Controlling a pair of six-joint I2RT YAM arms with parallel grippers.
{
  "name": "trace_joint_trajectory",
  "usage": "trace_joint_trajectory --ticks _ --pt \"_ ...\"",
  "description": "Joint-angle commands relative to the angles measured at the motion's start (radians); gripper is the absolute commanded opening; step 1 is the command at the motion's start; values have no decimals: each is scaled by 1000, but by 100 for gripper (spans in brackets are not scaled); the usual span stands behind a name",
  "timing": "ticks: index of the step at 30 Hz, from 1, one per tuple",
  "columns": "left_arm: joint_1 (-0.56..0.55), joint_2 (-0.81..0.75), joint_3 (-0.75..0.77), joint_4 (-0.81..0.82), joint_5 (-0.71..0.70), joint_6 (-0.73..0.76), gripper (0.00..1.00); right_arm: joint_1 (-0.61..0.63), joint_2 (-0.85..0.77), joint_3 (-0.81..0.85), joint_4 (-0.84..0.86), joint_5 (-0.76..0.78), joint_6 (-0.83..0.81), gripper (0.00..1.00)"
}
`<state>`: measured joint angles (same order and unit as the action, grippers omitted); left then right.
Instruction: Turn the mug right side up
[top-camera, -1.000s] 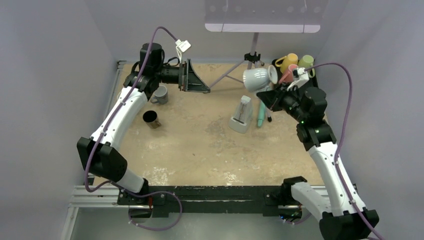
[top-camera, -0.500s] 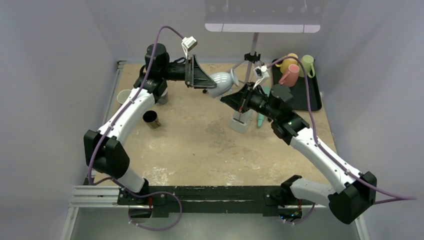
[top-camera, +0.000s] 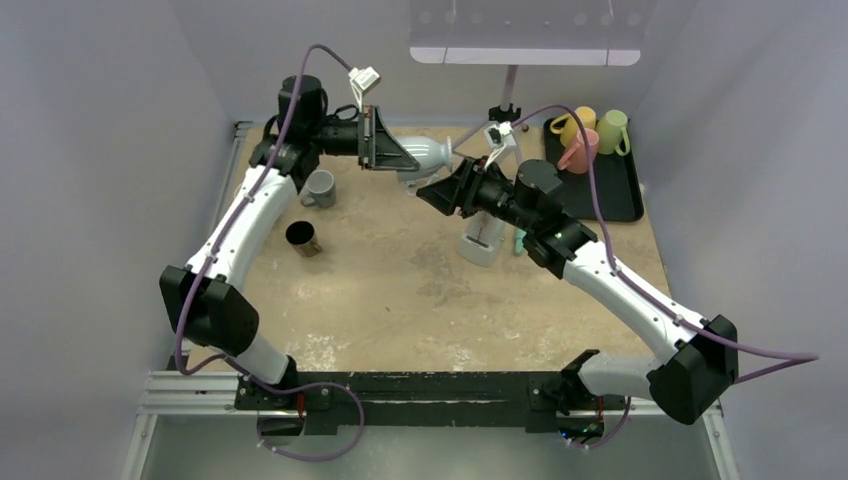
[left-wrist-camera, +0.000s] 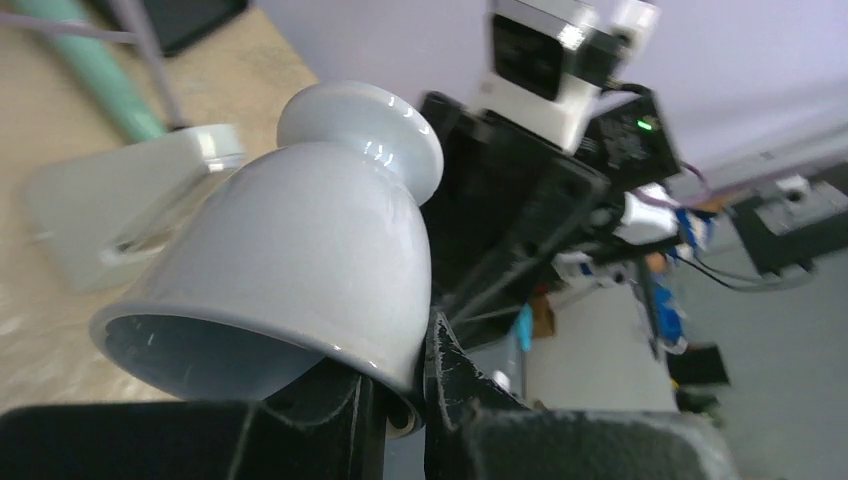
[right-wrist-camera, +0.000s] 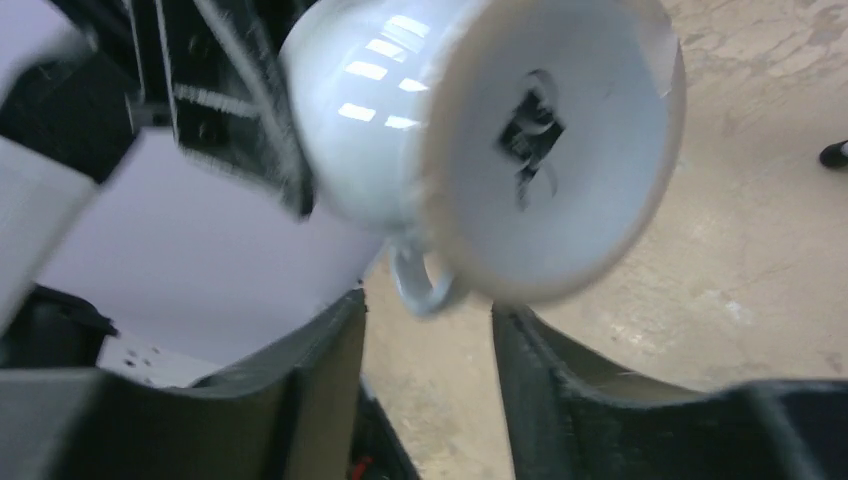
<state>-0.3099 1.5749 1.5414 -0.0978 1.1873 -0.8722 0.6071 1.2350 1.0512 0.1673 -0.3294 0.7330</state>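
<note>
The white footed mug hangs in the air at the back middle, on its side, mouth toward the left arm and foot toward the right arm. My left gripper is shut on its rim; in the left wrist view the jaws pinch the mug's wall. My right gripper is open just right of the mug's foot. In the right wrist view the foot faces the camera and the handle hangs just above the spread fingers of the right gripper, which touch nothing.
On the table stand a grey mug and a dark cup at the left. A white stand and a teal tool are below the right wrist. A black tray with yellow, green and pink mugs sits at the back right. A tripod stands at the back.
The right gripper carried the mug leftward from the back right to the left gripper. The left gripper shut on its rim, and the right gripper opened and let go.
</note>
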Motion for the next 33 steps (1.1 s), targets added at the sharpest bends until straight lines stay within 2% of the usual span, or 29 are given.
trace_joint_trajectory --ticks 1,3,5,9,10,13,18,23,33 --pt "122 29 282 -782 -237 585 0 12 -24 104 -106 45 -148 63" --pt "130 72 418 -1035 -430 927 0 11 -16 135 -189 68 -193 69" --pt "136 104 498 -1182 -605 1121 0 12 -15 153 -248 99 -228 71" --pt "174 158 507 -1240 -927 1324 0 12 -15 174 -289 132 -273 72" --pt "187 184 508 -1239 -1018 1354 0 12 -11 179 -296 134 -281 72" --pt "237 289 542 -1222 -1170 1390 0 13 4 199 -325 141 -305 72" --pt "300 465 664 -1203 -1238 1411 0 13 2 197 -353 168 -331 72" --pt "309 578 752 -1168 -1259 1434 0 12 -6 193 -361 179 -341 72" --pt "308 683 681 -1091 -1291 1503 0 11 -7 186 -367 203 -346 72"
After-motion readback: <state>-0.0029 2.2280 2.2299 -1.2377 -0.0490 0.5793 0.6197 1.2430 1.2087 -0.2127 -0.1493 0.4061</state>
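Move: The left hand holds the white mug by its rim, foot towards the right hand; the clear spot it is taken to lies about 22 cm ahead, 29 cm left and 34 cm below. Some 7 cm right of that spot and 4 cm nearer stands the light mug; the brown mug stands 7 cm ahead of the left hand and 25 cm left. From the right hand the spot is about 23 cm ahead, 32 cm left, 29 cm below. The left hand keeps its pinch on the white mug's rim and carries it away from the right gripper in one sweep, about 31 cm left, 25 cm down and 17 cm forward, to the clear patch beside the light mug, while its fingers swing some 90 degrees from pointing right to pointing down so that the mug's foot comes underneath. Meanwhile the right fingers, already parting around the handle, open wide, and that hand eases about 3 cm right and a little down, its fingertips tipping down some 20 degrees. ##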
